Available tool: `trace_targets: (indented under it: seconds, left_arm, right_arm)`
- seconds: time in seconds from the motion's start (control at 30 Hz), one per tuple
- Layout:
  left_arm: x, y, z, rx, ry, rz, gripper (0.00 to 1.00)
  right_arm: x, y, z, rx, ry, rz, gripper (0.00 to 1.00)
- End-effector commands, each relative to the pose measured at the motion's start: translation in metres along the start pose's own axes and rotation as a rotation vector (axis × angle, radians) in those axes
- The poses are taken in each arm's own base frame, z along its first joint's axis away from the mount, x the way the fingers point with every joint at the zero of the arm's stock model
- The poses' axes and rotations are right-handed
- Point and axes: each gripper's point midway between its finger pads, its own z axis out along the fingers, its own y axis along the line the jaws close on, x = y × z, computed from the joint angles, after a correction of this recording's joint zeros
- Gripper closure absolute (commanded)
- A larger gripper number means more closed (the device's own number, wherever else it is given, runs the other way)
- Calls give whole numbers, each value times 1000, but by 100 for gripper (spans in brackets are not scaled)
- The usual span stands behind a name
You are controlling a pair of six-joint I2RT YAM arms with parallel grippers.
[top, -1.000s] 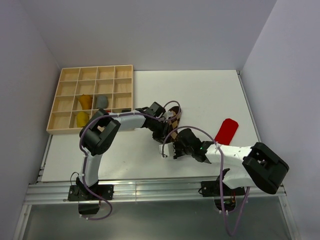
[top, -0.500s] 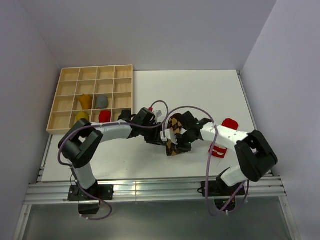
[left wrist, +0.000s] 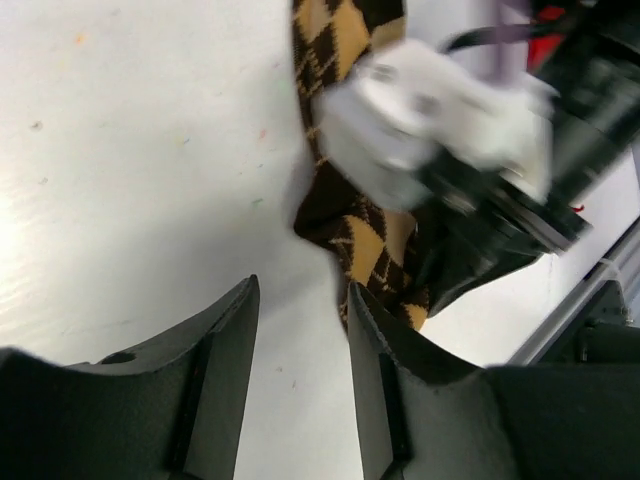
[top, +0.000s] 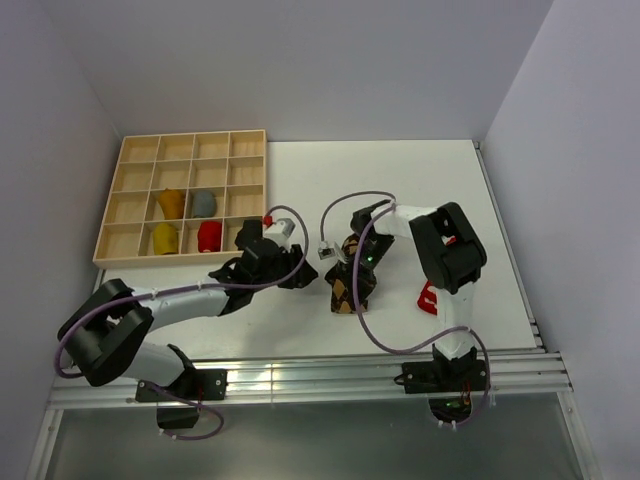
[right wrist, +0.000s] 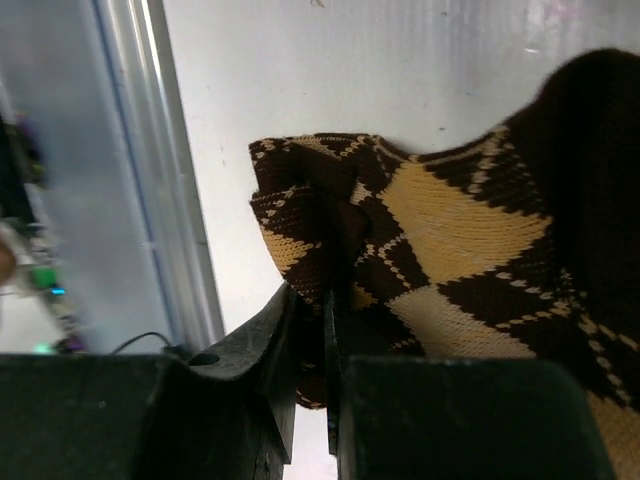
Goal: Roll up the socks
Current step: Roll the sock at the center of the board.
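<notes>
A brown-tan argyle sock [top: 343, 288] lies partly folded on the white table [top: 420, 180], near the front middle. My right gripper [top: 357, 262] is shut on a fold of it, and in the right wrist view the fabric [right wrist: 440, 230] is pinched between the jaws [right wrist: 310, 300]. My left gripper [top: 304, 279] is just left of the sock, open, with only bare table between its fingers [left wrist: 300, 300]. The sock's edge [left wrist: 375, 255] sits just beyond its right fingertip. A red sock [top: 427, 298] shows partly behind the right arm.
A wooden compartment tray [top: 140, 150] stands at the back left. It holds two mustard bundles [top: 171, 203] [top: 163, 237], a grey bundle [top: 204, 203] and a red bundle [top: 209, 234]. The metal rail [top: 300, 375] runs along the table's near edge.
My left gripper has opened, let go of the argyle sock and drawn back to the left. The right arm has folded inward over the red sock, keeping its grip on the argyle sock.
</notes>
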Motion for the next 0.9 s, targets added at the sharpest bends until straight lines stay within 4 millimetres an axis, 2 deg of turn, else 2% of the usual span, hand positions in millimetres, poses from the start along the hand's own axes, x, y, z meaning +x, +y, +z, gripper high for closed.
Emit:
trace_targets:
  seconds: [0.0, 0.03, 0.13, 0.2, 0.23, 0.4, 0.53, 0.83, 0.87]
  left_arm:
    - [-14, -36, 4, 68, -127, 165, 53]
    - [-10, -47, 7, 90, -117, 233, 53]
    - [20, -62, 26, 126, -34, 333, 52]
    - [24, -74, 32, 150, -23, 380, 51]
    - [32, -73, 37, 148, 0, 398, 51]
    - [43, -82, 49, 175, 44, 455, 51]
    - [58, -78, 57, 182, 102, 476, 52]
    - [82, -72, 60, 211, 193, 476, 57]
    - [85, -70, 59, 213, 205, 471, 60]
  right_arm:
    - [-4, 11, -4, -91, -6, 108, 88]
    - [-4, 7, -4, -99, 2, 125, 88]
    - [-4, -2, -4, -98, 11, 167, 88]
    - [-3, -8, -4, -93, 9, 196, 88]
    - [-1, -7, -5, -100, 13, 206, 88]
    - [2, -10, -6, -110, 15, 226, 88]
    - [2, -16, -6, -93, 10, 236, 88]
    - [4, -28, -5, -67, 12, 265, 89]
    - [4, -29, -5, -62, 11, 268, 89]
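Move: The argyle sock's bunched near end, already pinched between the right fingers, lies about 10 cm right of the left hand, some 5 cm back and 6 cm below. The black sock in the tray is roughly 11 cm ahead and 13 cm left of the left hand, some 5 cm lower. From the right hand, the red sock lies about 19 cm right and 8 cm ahead. Half-open, the left hand swings about 10 cm right, back and down towards the argyle end the right keeps pinching. ##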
